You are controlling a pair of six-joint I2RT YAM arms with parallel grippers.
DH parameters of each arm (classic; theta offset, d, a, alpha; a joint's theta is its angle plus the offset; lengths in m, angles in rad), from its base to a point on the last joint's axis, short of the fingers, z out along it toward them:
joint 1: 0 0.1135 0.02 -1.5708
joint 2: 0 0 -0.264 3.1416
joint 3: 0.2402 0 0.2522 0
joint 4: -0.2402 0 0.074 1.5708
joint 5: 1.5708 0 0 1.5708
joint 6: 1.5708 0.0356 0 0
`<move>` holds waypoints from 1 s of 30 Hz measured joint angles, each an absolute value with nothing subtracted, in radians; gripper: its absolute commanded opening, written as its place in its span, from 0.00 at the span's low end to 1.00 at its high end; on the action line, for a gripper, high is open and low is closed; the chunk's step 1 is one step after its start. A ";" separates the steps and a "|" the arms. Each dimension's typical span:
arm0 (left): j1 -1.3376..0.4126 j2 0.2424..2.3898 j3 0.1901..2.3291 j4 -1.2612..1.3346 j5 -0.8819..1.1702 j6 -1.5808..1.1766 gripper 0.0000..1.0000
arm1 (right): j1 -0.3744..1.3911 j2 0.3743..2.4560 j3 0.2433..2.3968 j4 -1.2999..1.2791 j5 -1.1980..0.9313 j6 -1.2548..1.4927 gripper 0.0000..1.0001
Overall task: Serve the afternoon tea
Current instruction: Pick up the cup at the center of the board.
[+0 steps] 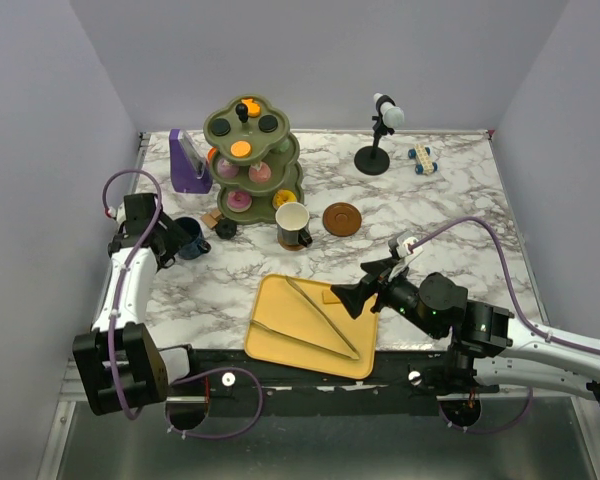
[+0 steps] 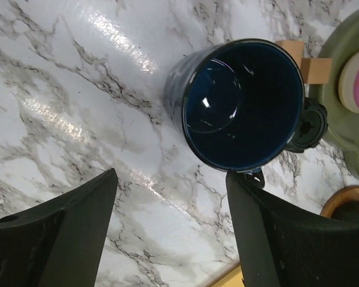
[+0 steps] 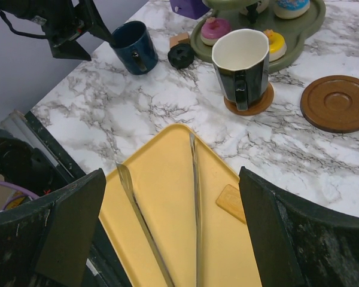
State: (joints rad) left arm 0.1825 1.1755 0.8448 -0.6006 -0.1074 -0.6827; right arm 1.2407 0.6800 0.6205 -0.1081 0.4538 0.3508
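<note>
The dark-blue mug (image 2: 245, 101) stands upright on the marble at the left, just beyond my left gripper (image 2: 170, 197), which is open with only bare table between its fingers. The olive-green three-tier stand (image 1: 250, 160) holds several doughnuts and cupcakes. In front of it the black cream-lined mug (image 3: 242, 63) rests on a brown coaster (image 3: 251, 104), and a second coaster (image 3: 338, 101) lies bare to its right. My right gripper (image 3: 170, 197) hovers open over the yellow tray (image 1: 280, 335), above metal tongs (image 3: 194, 203) and a biscuit (image 3: 232, 202).
A black doughnut (image 2: 311, 122) and two small wooden-coloured biscuits (image 2: 316, 69) lie between the blue mug and the stand. A purple wedge holder (image 1: 188, 162) sits at the back left. At the back right are a black stand with a white ball (image 1: 380, 135) and a small toy (image 1: 421, 158).
</note>
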 measured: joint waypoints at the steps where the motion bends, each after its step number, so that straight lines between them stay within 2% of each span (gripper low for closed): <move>1: 0.195 1.191 0.848 -0.599 -0.100 -0.683 0.78 | 1.241 0.680 0.620 -0.108 0.454 0.351 0.99; 10: 0.274 1.344 0.969 -0.577 -0.074 -0.674 0.71 | 1.241 0.678 0.620 -0.107 0.454 0.351 0.99; 16: 0.274 1.451 1.020 -0.574 -0.065 -0.670 0.55 | 1.241 0.677 0.620 -0.108 0.455 0.351 0.99; 20: 0.274 1.493 1.028 -0.575 -0.061 -0.663 0.40 | 1.241 0.670 0.620 -0.108 0.455 0.351 0.99; 25: 0.274 1.534 1.042 -0.575 -0.046 -0.651 0.34 | 1.241 0.664 0.620 -0.108 0.455 0.351 0.99; 27: 0.274 1.544 1.047 -0.576 -0.044 -0.649 0.25 | 1.241 0.664 0.620 -0.108 0.455 0.351 0.99; 30: 0.274 1.557 1.054 -0.578 -0.044 -0.641 0.01 | 1.241 0.664 0.620 -0.108 0.455 0.351 0.99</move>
State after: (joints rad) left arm 0.2737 1.5570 1.0538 -0.5781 -0.0441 -0.6407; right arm 1.2407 0.6643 0.6205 -0.1078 0.4549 0.3511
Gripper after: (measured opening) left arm 0.243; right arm 0.995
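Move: Some 5 cm ahead of the left hand, 2 cm to its right and 7 cm below stands the dark blue cup, its handle towards the right. Small wooden blocks lie about 6 cm farther out than the cup and 6 cm to its right; the black knob lies 4 cm farther out and 9 cm right of the cup. From the right hand the cup is roughly 19 cm ahead, 39 cm left and 20 cm lower. Swinging forward about 5 cm and some 3 cm left to come alongside the dark blue cup's left side, the left hand then sinks about 4 cm, its fingers tipping slightly steeper. On the way down the wide-open fingers close until they pinch the left wall at the rim, one finger inside and one outside. ##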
